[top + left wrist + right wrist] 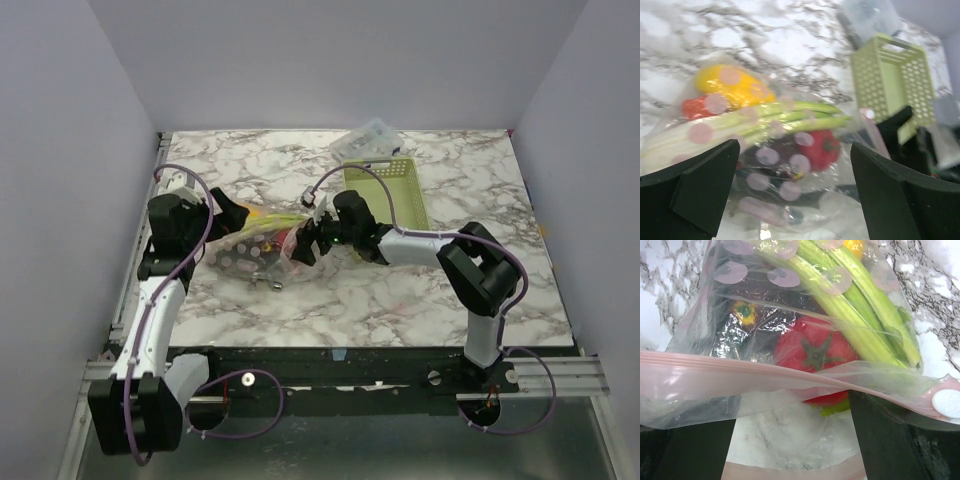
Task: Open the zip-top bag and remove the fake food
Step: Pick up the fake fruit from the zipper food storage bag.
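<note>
The zip-top bag (252,250) lies on the marble between my two arms, with the fake food inside. The left wrist view shows a yellow lemon (735,85), a red chili (699,106), a pale green leek (790,116), a red round fruit (821,147) and a dark eggplant (772,156) through the plastic. My left gripper (795,146) is open just above the bag's closed end. My right gripper (792,410) is open with its fingers inside the bag's parted mouth. The upper pinkish zip strip (765,371) drapes over them. The red fruit (815,357) and leek (860,305) lie just ahead.
A pale green slotted basket (388,196) stands behind the right gripper, also seen as the basket (895,80) in the left wrist view. A clear rigid plastic box (367,140) sits at the basket's far end. White walls enclose the marble table (400,290) on three sides.
</note>
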`<state>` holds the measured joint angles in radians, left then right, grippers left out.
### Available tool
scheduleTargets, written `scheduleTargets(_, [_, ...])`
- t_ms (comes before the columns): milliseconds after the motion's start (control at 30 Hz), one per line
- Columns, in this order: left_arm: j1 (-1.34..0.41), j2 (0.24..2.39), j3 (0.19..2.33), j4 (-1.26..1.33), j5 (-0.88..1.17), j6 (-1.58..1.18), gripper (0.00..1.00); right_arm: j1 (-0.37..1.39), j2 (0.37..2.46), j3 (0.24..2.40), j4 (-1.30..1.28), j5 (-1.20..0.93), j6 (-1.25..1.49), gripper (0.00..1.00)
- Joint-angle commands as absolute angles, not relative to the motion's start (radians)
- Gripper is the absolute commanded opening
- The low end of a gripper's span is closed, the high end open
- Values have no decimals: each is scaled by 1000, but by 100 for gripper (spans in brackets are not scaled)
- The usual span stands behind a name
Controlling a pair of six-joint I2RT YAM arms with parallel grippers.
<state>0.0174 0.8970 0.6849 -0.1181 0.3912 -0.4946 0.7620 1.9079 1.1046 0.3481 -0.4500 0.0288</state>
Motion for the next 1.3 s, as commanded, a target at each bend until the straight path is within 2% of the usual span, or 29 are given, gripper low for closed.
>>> scheduleTargets(0, [91, 1104, 780, -200, 236, -481, 95, 770, 1933, 1147, 351, -467, 37, 91])
scheduleTargets(367, [131, 1469, 979, -267, 174, -400, 97, 771, 1945, 1169, 315, -489, 20, 90])
scheduleTargets(767, [152, 1648, 1052, -321, 288, -380, 98, 772, 1982, 1223, 266, -519, -20, 90])
scheduleTargets(1267, [153, 1720, 1043, -323, 444, -380, 63, 779, 2086, 1342, 183, -466, -48, 91])
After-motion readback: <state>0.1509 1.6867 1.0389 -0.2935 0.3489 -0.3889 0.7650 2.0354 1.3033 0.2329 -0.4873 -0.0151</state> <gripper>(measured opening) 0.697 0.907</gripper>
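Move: The red food at the bag's closed end lies about 8 cm ahead of my left hand, 6 cm to its left and 18 cm below. The yellow food is 11 cm ahead of that hand and about 1 cm left, the celery's middle 5 cm ahead and 2 cm right. My right hand's fingers are already in the bag mouth; the tomato sits roughly 6 cm to its left, 3 cm ahead and 4 cm lower. I swing my open left hand down about 15 cm while reaching some 8 cm forward and 6 cm left, tipping the fingers down by about 30 degrees, onto the bag's closed end by the red food, where they start closing over film and celery. My right hand, still wide open under the zip edge, eases left and a little forward, bringing its fingertips up to the tomato. ##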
